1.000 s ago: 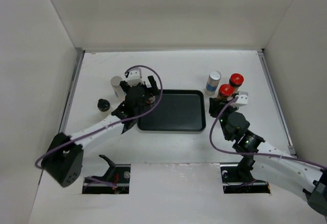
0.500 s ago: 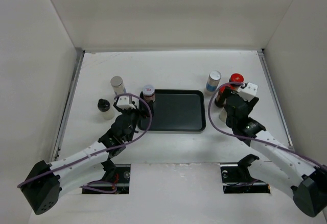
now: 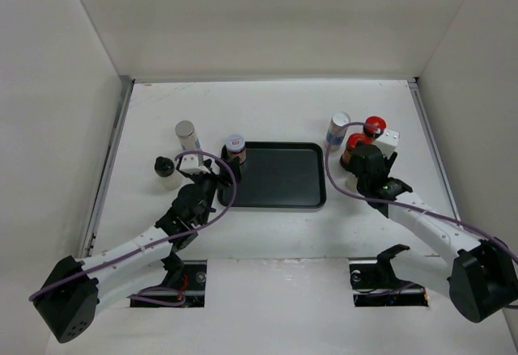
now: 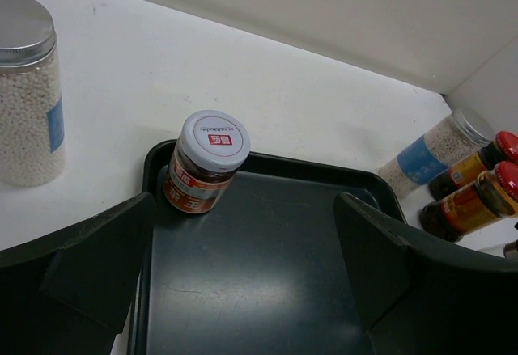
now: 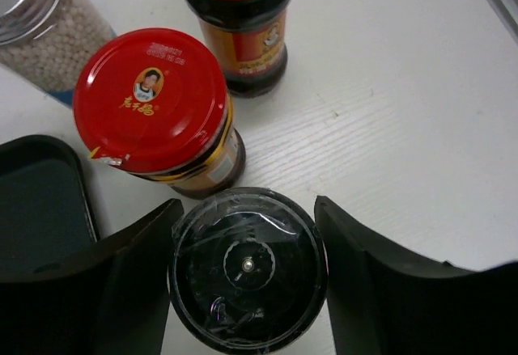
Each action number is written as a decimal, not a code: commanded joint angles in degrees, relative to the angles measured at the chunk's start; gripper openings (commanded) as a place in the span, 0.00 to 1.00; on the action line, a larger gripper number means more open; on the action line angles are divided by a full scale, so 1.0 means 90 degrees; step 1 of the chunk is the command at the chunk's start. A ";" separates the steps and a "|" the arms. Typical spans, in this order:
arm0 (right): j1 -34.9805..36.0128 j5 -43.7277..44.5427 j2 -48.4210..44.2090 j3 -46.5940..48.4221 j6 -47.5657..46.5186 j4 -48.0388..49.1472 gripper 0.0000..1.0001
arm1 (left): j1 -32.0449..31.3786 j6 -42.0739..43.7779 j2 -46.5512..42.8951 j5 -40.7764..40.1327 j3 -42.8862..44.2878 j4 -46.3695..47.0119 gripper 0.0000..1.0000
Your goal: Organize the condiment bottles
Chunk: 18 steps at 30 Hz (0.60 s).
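Note:
My right gripper [image 5: 247, 205] is shut on a black-capped bottle [image 5: 247, 270], one finger against each side of the cap. Just beyond it stand two red-capped dark bottles [image 5: 154, 100] [image 5: 239, 23] and a white cylinder [image 5: 48, 31]. In the top view that gripper [image 3: 366, 161] hides the black cap. My left gripper [image 4: 245, 201] hangs open over the black tray [image 4: 267, 290], holding nothing. A grey-lidded jar [image 4: 206, 161] stands upright in the tray's far left corner [image 3: 235, 146]. Left of the tray are a silver-topped white cylinder [image 3: 186, 134] and another black-capped bottle [image 3: 165, 166].
The tray [image 3: 275, 189] lies in the middle between both arms. White walls close in the table on the left, back and right. The right-hand bottles stand close together near the tray's right end [image 5: 36, 201].
The left gripper drew back toward me from the tray's corner, leaving the grey-lidded jar standing there. The right gripper moved toward the red-capped bottles, opened wide, then closed round the black cap.

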 commanded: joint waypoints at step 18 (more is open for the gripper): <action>0.2427 -0.0841 0.2311 0.2909 -0.0677 0.2032 0.45 | 0.0552 -0.0333 -0.0177 -0.0077 -0.0300 0.0466 0.93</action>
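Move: The right hand already grips the clear-capped bottle, and the tray it is taken to has its middle about 26 cm to the left, 3 cm farther out and 10 cm below. The near red-lidded jar stands roughly 7 cm ahead and 2 cm left, the far one some 13 cm ahead and 3 cm right, the blue-label bottle about 13 cm ahead and 8 cm left. From the left hand, the tray's middle is around 14 cm right, 5 cm ahead and 16 cm lower. Keeping its grip on the upright clear-capped bottle, the right hand lifts it about 8 cm off the table and sweeps it some 18 cm left towards the tray, first edging back a little from the red-lidded jars, then reaching slightly forward as it swings in above the tray's right half. The wrist turns about 25 degrees counter-clockwise on the way, while the empty left hand, still wide open, drifts about 2 cm left, away from the tray. ##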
